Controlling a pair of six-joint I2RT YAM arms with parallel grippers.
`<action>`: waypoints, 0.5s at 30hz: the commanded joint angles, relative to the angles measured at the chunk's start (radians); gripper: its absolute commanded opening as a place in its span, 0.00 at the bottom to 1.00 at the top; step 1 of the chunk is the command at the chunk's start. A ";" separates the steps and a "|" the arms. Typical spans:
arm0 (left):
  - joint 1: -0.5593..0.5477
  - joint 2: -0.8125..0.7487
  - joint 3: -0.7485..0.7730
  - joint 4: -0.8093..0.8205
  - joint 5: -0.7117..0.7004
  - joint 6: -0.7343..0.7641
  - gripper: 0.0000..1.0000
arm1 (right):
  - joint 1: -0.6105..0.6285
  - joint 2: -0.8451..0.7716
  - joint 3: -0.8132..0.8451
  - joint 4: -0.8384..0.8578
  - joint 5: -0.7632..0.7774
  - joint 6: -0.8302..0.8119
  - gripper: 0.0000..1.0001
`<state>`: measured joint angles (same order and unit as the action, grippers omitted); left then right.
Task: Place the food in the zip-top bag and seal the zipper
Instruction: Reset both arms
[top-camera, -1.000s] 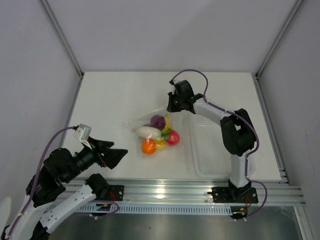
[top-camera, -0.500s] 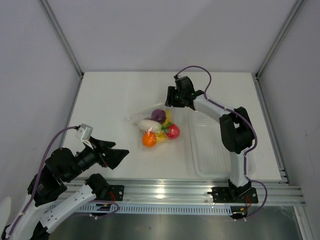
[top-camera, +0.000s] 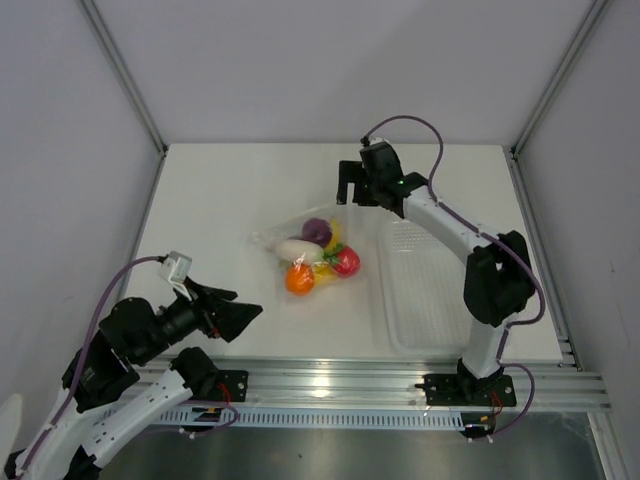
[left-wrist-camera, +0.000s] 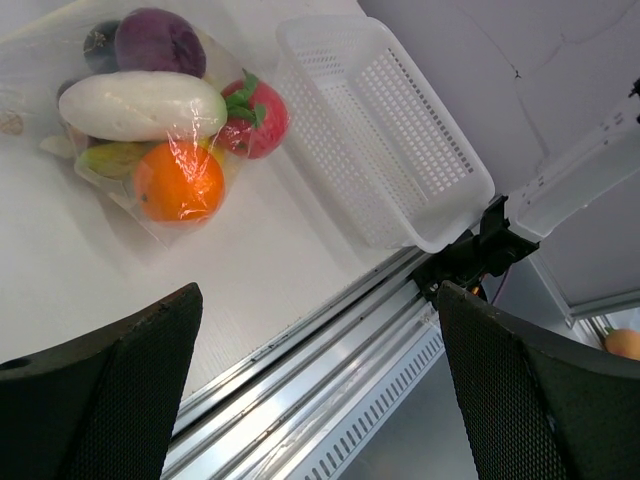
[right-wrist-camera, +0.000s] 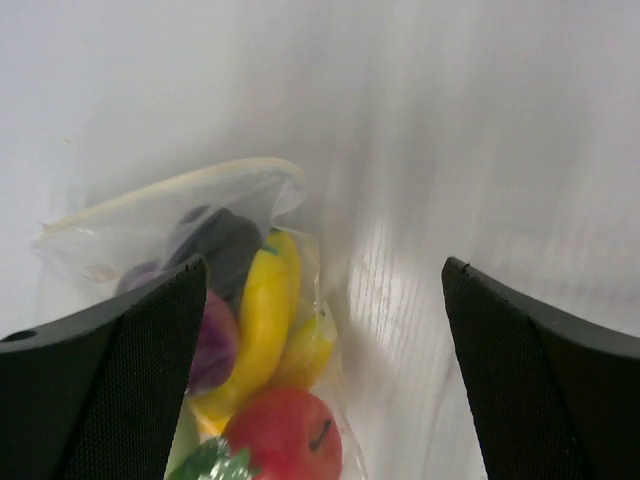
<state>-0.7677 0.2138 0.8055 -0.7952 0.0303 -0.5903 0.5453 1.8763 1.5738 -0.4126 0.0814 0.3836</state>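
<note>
The zip-top bag (top-camera: 305, 245) lies flat on the white table with the food inside: a purple piece (top-camera: 317, 230), a white oblong piece (top-camera: 298, 250), an orange ball (top-camera: 298, 279), a red fruit (top-camera: 346, 263) and a yellow banana bunch (right-wrist-camera: 262, 315). The zipper (right-wrist-camera: 170, 195) runs along the bag's far edge; I cannot tell whether it is pressed shut. My right gripper (top-camera: 352, 190) hovers open just beyond the bag's far right corner, nothing between its fingers (right-wrist-camera: 100, 390). My left gripper (top-camera: 240, 308) is open near the front left, apart from the bag (left-wrist-camera: 150, 110).
A clear ridged tray (top-camera: 430, 290) sits to the right of the bag, reaching to the table's front edge; it shows as a white mesh tray (left-wrist-camera: 400, 140) in the left wrist view. The metal rail (top-camera: 330, 385) runs along the front. Walls enclose the table.
My right gripper went from shut to open and drew up and back from the bag's far right corner. The bag settled flat. The left arm barely shifted.
</note>
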 joint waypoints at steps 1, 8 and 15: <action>-0.004 -0.014 -0.008 0.011 0.010 -0.037 0.99 | 0.044 -0.216 -0.021 -0.057 0.124 -0.051 0.99; -0.004 -0.022 -0.031 0.054 0.013 -0.059 1.00 | 0.117 -0.501 -0.193 -0.219 0.244 -0.012 0.99; -0.004 -0.013 -0.123 0.168 0.029 -0.091 0.99 | 0.241 -0.834 -0.443 -0.356 0.406 0.179 1.00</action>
<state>-0.7677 0.1936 0.7151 -0.7223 0.0364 -0.6407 0.7444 1.1587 1.2003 -0.6575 0.3672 0.4484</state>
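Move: Back and below the empty, open right hand lies the filled zip-top bag, its middle some 12 cm back, 7 cm to the left and 12 cm down. The bag's near zipper corner is about 1 cm ahead, 4 cm left and 8 cm below. The tomato inside is roughly 13 cm back, level sideways; the empty basket's middle is 20 cm back and 22 cm right. From the left hand, the bag lies about 22 cm ahead, 11 cm right and 23 cm lower. Pulling back from the bag's zipper end with its fingers already wide open, the right hand climbs fast by about 13 cm, then sinks a little while still sweeping back some 16 cm and rightward 8 cm, past the food towards the space over the basket, its fingertips tilting up roughly 10 degrees. Late on, the open left hand starts easing down and slightly right. ##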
